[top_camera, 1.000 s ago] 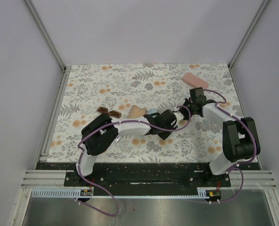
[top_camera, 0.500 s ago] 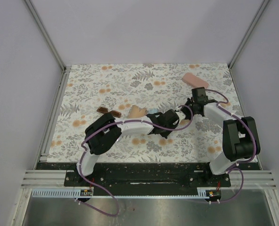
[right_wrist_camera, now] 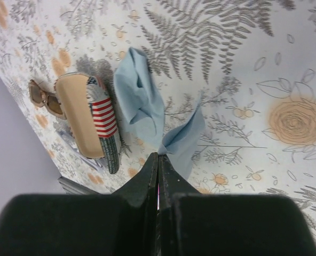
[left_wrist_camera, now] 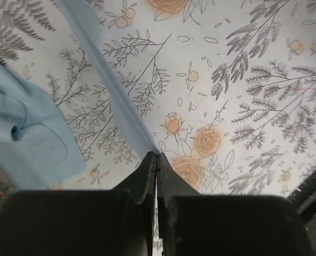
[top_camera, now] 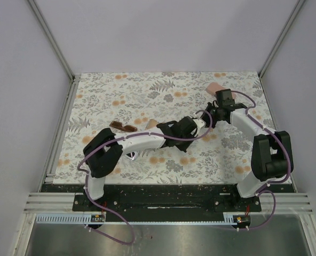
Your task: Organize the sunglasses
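The slim brown sunglasses (top_camera: pixel 122 126) lie left of centre on the floral table; in the right wrist view these sunglasses (right_wrist_camera: pixel 45 99) sit beside the stars-and-stripes pouch (right_wrist_camera: pixel 91 121). A light blue cloth (right_wrist_camera: pixel 142 101) hangs between both grippers. My left gripper (left_wrist_camera: pixel 157 156) is shut on one taut edge of the cloth (left_wrist_camera: pixel 32 133). My right gripper (right_wrist_camera: pixel 158 154) is shut on another corner of it. From above, the left gripper (top_camera: pixel 199 122) and right gripper (top_camera: pixel 212 113) are close together right of centre, hiding the cloth.
A pink hard case (top_camera: pixel 215 87) lies at the back right, partly behind the right wrist. The pouch (top_camera: pixel 149 124) peeks out beside the left forearm. Grey walls and rails enclose the floral table (top_camera: pixel 104 96) on the left, back and right.
The left gripper has shut on the blue cloth. Both grippers rose with it, and the left arm stretched out further.
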### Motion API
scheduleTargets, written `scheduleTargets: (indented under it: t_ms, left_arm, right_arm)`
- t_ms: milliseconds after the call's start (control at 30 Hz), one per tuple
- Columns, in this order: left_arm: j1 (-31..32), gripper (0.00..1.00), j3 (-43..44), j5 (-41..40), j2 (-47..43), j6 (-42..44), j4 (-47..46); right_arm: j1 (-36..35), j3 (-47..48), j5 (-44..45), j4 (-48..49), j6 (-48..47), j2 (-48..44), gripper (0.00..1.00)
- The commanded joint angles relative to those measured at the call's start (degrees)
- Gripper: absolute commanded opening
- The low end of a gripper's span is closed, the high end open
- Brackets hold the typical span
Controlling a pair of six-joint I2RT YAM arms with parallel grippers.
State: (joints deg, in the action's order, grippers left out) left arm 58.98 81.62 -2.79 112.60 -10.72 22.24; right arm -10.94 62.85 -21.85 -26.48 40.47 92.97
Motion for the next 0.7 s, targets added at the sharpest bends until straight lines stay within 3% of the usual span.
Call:
scheduleTargets:
  t_ms: [0, 267, 667]
  left_arm:
    - [-2.72, 0.0, -3.22, 6.56, -8.26, -2.81, 1.49]
    - [-7.3, 0.0, -10.25, 10.87, -18.63, -4.22, 3.16]
    - [-15.64, 0.0, -19.57, 11.14, -30.94, -3.87, 7.2]
  right_arm:
    - [-2.59, 5.08, -3.64, -0.85, -1.53, 1.6, 0.0]
    - [-10.76, 12.11, -3.38, -1.38, 0.92, 4.76, 0.0]
    - [-17.18, 24.07, -4.35, -0.77, 3.21, 13.2, 0.0]
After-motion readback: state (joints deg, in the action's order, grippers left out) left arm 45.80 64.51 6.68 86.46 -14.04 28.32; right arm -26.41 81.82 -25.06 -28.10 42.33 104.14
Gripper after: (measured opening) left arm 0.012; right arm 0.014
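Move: The blue cloth is already held at two spots, one in each pair of shut fingers. The open striped case it is carried towards lies about 12 cm left, 11 cm ahead and 4 cm below the left hand; from the right hand it is some 24 cm left, about level fore and aft and 8 cm down. Beyond the case, counted from the left hand, lie the brown sunglasses about 28 cm left and 15 ahead, and the white sunglasses about 27 left and 2 ahead. The blue cloth, kept pinched at two spots, is carried left towards the open striped case by both hands together. The left hand goes about 12 cm left while rising 7, climbing mostly at first; the right goes about 13 cm left and 4 up, turning roughly 15 degrees counter-clockwise. Both grippers stay shut. ##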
